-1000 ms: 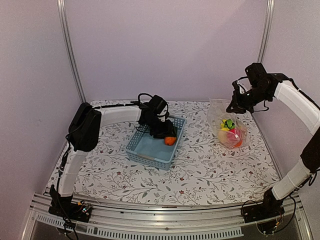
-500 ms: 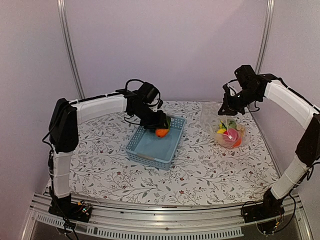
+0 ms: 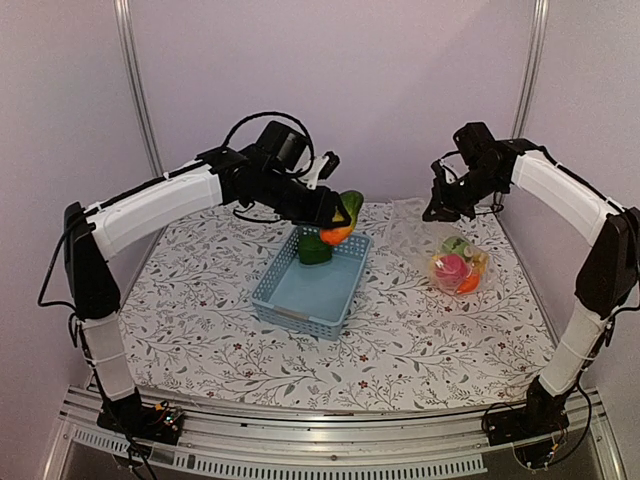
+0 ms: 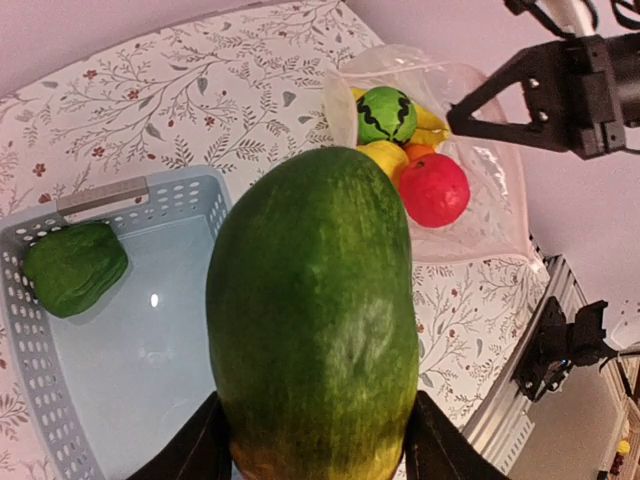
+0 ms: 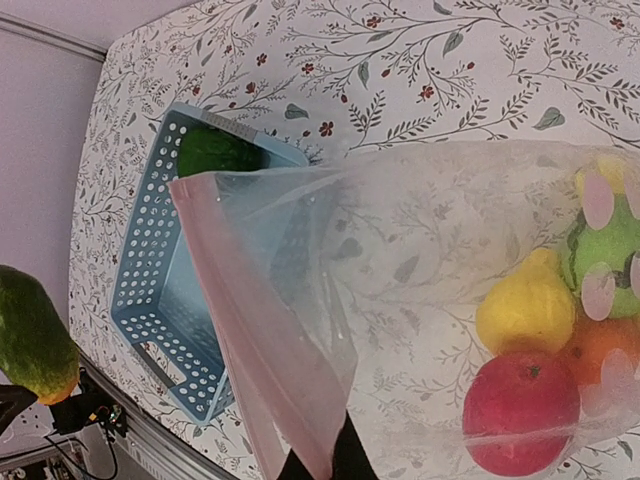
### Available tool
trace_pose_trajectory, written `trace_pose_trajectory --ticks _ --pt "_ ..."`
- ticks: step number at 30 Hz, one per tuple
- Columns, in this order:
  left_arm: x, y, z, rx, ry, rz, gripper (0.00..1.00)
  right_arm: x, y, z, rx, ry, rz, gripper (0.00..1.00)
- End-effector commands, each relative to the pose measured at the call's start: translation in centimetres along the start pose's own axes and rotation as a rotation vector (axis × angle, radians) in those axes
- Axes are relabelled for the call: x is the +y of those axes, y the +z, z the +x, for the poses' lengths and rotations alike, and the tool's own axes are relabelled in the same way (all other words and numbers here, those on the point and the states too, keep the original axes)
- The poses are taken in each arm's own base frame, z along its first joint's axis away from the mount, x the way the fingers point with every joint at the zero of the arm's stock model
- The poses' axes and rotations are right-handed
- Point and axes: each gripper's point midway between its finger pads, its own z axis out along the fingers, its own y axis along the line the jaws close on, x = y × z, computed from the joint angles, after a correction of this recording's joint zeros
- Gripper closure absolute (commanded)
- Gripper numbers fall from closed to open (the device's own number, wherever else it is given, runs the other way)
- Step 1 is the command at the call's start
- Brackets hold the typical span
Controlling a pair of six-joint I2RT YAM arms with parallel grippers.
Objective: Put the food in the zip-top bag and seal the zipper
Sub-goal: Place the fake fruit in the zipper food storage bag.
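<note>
My left gripper (image 4: 315,458) is shut on the green-orange mango (image 4: 315,320) and holds it in the air over the basket's far edge (image 3: 340,222). A green pepper (image 3: 313,248) lies in the blue-grey basket (image 3: 300,315). My right gripper (image 5: 325,465) is shut on the pinkish zipper strip (image 5: 250,330) and holds the zip-top bag's mouth up (image 3: 440,205). The clear bag (image 3: 457,265) sags on the table at the right. Inside it are a red apple (image 5: 520,400), a yellow fruit (image 5: 525,308), a striped melon (image 4: 387,113) and an orange (image 5: 600,350).
The floral tablecloth (image 3: 420,340) covers the table. Pale walls and two metal posts (image 3: 140,100) close in the back and sides. The metal rail (image 3: 330,440) with both arm bases runs along the near edge.
My left arm has lifted the mango out of the basket. My right gripper has drawn the bag's mouth leftward.
</note>
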Motion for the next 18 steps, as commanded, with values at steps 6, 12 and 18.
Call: trace_pose_trajectory --ticks 6,12,18 --pt "-7.3 -2.2 -1.1 -0.044 0.16 0.186 0.71 1.2 0.5 0.2 0.02 -0.033 -0.009 1.0" --pt "-9.1 0.2 -1.2 -0.013 0.098 0.299 0.71 1.5 0.2 0.2 0.023 -0.042 -0.017 1.0" --pt "-9.5 3.4 -0.7 0.022 0.059 0.352 0.71 1.7 -0.2 0.2 0.023 -0.052 -0.02 1.0"
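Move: The left hand holds the papaya clear of the basket. The bag's open mouth is about 14 cm to its right, barely 1 cm farther out and some 4 cm lower. The basket's middle lies roughly 5 cm ahead, 5 cm left and 22 cm below, with the avocado about 12 cm ahead, 4 cm left and 21 cm below. The bagged fruit sits some 27 cm right, 8 cm ahead and 20 cm down. From the right hand, the mouth is about 4 cm left, 1 cm ahead and 2 cm below. Rightward towards the bag mouth, about 7 cm, the left hand carries the papaya, drawing back some 4 cm and rising about 5 cm before it starts to sink again. The wrist turns some 15 degrees clockwise and the fingers tilt up to point more to the right, keeping their grip. The right hand stays nearly in place, still pinching the bag's rim. ##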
